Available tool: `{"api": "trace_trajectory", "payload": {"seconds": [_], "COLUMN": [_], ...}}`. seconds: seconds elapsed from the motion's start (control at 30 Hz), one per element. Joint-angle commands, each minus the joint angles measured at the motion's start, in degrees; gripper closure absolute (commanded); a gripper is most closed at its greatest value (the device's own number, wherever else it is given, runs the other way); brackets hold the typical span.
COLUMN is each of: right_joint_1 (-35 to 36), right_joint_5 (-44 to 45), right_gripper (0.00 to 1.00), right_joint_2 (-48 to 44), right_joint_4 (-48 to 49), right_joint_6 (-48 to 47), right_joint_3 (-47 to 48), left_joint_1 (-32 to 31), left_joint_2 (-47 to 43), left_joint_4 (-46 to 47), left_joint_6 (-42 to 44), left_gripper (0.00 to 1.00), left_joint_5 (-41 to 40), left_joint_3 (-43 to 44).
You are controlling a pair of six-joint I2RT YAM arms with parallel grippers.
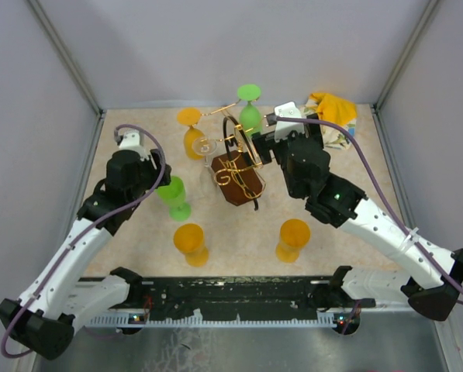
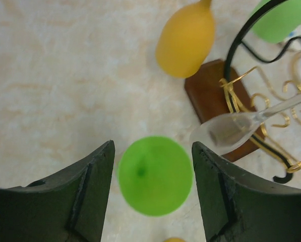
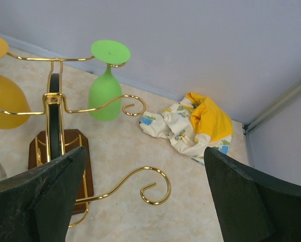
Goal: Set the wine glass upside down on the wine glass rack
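The wine glass rack (image 1: 237, 177) stands mid-table, gold wire on a dark brown base (image 2: 208, 93). A green glass (image 1: 250, 108) and an orange glass (image 1: 192, 138) hang from it upside down. A clear glass (image 2: 225, 133) hangs from it upside down too. A green wine glass (image 1: 174, 197) stands on the table left of the rack. My left gripper (image 2: 153, 146) hovers open above it, with the glass's green round (image 2: 155, 175) between the fingers and a gap on each side. My right gripper (image 3: 145, 151) is open at the rack's right side. One gold curl (image 3: 151, 187) lies below its fingers.
Two orange glasses (image 1: 191, 244) (image 1: 293, 239) stand on the table near the front. A crumpled white and yellow cloth (image 1: 332, 115) lies in the back right corner. Grey walls close the table at the back and both sides.
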Motion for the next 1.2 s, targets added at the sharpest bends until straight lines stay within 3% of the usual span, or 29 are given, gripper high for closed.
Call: {"api": "trace_trajectory", "payload": {"seconds": [0.0, 0.3, 0.47, 0.57, 0.83, 1.17], "right_joint_1": [-0.90, -1.56, -1.60, -1.60, -1.60, -1.60], "right_joint_5": [0.72, -0.97, -0.91, -0.75, -1.13, -9.47], "right_gripper": [0.01, 0.01, 0.01, 0.01, 0.01, 0.01], "right_joint_2": [-0.78, -1.72, -2.27, -2.33, -2.35, 1.73], "right_joint_4": [-3.26, -4.16, -4.15, -4.29, -3.66, -7.19], "right_joint_6": [1.85, 3.44, 3.30, 3.23, 3.08, 8.89], "right_joint_3": [1.94, 0.76, 0.09, -0.08, -0.36, 4.38], "left_joint_1": [-0.06, -0.06, -0.09, -0.10, -0.02, 0.39], "left_joint_2": [2.74, 3.12, 4.07, 4.96, 4.79, 7.69], "left_joint_4": [-18.77, -21.70, -18.50, -17.07, -16.54, -11.75], "left_joint_6": [-5.49, -9.18, -9.21, -9.35, -8.67, 2.78], "left_gripper": [0.32, 0.33, 0.44, 0.56, 1.00, 1.00], "left_joint_5": [-5.27, -4.54, -3.56, -2.96, -5.58, -13.82], "left_joint_3": [4.30, 0.22, -2.07, -3.02, -1.21, 12.51]}}
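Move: The upright green glass stands just below and slightly behind the open left hand: its middle lies about 4 cm back, 1 cm to the right and 17 cm down. Its neighbours, from this hand: the hung clear glass about 5 cm ahead, 11 cm right and 7 cm lower, the hung orange glass some 15 cm ahead and 5 cm right, and the upright orange glass roughly 18 cm back and 7 cm right. From the right hand the green glass is about 30 cm left, 4 cm back and 30 cm down. The upright green glass is pinched by the left side of its rim: the left hand drops about 9 cm onto it while drawing back some 4 cm and easing left, fingers tipping about 20 degrees further down. They close fully across the thin wall, one finger inside the bowl, then the hand rises about 5 cm and edges forward with the glass. ##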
